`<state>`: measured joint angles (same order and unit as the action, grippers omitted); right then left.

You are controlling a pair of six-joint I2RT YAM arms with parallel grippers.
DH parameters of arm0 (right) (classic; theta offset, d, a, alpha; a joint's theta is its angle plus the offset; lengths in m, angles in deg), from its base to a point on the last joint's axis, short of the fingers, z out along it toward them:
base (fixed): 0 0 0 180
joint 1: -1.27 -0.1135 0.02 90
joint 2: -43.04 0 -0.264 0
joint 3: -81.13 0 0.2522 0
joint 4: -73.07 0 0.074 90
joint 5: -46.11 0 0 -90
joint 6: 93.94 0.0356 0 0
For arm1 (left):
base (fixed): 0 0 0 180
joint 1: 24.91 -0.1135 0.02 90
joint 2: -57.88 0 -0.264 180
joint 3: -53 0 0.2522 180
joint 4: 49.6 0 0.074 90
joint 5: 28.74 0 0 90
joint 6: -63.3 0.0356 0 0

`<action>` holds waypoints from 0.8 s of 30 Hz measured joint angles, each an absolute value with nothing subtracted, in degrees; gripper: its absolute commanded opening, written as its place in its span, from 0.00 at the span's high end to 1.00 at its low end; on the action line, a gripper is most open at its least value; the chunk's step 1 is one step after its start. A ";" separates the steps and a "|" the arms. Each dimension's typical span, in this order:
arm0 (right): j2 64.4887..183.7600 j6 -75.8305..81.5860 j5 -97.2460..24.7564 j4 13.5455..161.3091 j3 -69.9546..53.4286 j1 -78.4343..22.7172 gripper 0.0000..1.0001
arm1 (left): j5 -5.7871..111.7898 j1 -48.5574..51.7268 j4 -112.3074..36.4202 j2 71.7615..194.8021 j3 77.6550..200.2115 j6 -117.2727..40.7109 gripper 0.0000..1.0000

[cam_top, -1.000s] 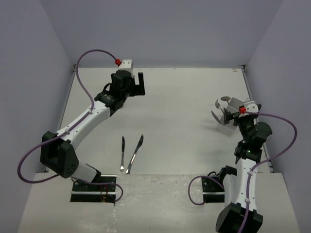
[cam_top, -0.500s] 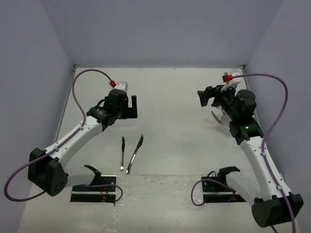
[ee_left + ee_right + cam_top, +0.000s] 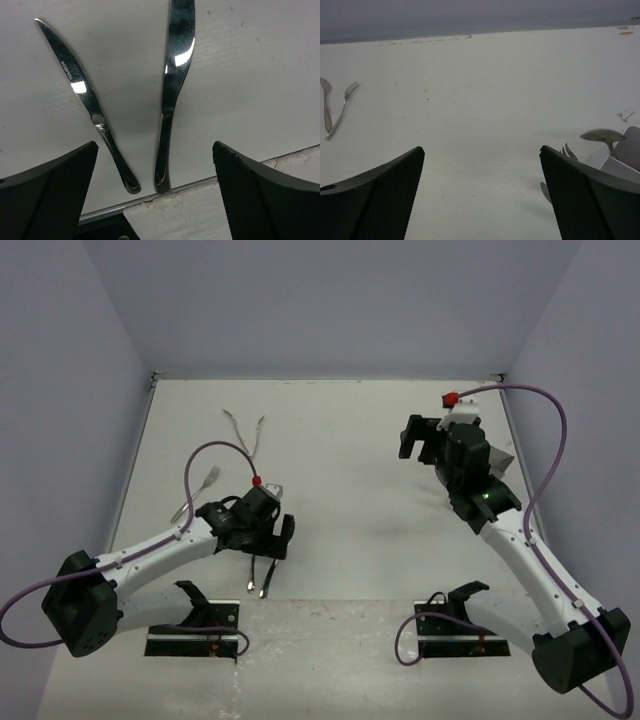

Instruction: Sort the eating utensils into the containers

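Observation:
Two table knives, one on the left (image 3: 80,90) and one on the right (image 3: 175,75), lie side by side near the table's front edge, handles toward me. My left gripper (image 3: 155,145) hangs open just above their middles, one finger on either side, touching neither. From above, only the knife handles (image 3: 258,585) show below the left gripper (image 3: 265,540). My right gripper (image 3: 420,445) is open and empty above the right half of the table. The container (image 3: 625,160), a pale box at the right, holds a spoon (image 3: 602,136) and a fork (image 3: 567,150). My right arm mostly hides the container (image 3: 503,462) from above.
A spoon (image 3: 232,425) and a fork (image 3: 258,432) lie in a V at the back left, also in the right wrist view as spoon (image 3: 326,105) and fork (image 3: 342,110). Another fork (image 3: 207,478) lies by the left arm. Grey walls enclose the table.
My left arm swung from the back of the table down over the two knives, uncovering utensils at the back left. My right arm lifted from the container and turned toward the table's middle.

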<state>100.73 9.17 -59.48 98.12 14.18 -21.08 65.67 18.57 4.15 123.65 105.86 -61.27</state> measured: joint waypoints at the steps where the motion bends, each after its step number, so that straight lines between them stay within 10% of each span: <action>1: 100.36 9.47 -59.90 98.14 14.23 -21.08 0.01 | 65.47 19.66 4.13 123.70 105.51 -61.71 0.04; 24: 91.18 22.91 -77.53 102.27 20.89 -20.97 0.01 | 69.78 27.07 1.90 135.65 105.00 -65.62 0.58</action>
<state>91.18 22.91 -77.53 102.27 20.89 -20.97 69.78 27.07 1.90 135.65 105.00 -65.62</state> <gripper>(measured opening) 0.990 0.477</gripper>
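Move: The large knife's middle is level with the left hand fore and aft, about 2 cm to its right and 6 cm below, with the handle running back towards the table edge. The serrated knife lies some 4 cm left at the same reach; the fork is about 16 cm ahead and 17 cm left. From the right hand, the large knife is about 19 cm back, 33 cm left and 28 cm below, while the containers are level in reach, 15 cm right and 23 cm lower. Bring the left gripper back about 2.5 cm over the large knife's handle, then sink it straight onto that handle, some 4.5 cm down in all, tipping the fingers closer to vertical and narrowing them to half open with one on either side, not yet pinching. Meanwhile draw the open right hand about 6 cm right and a little back towards the containers, turning it clockwise some 20 degrees. ##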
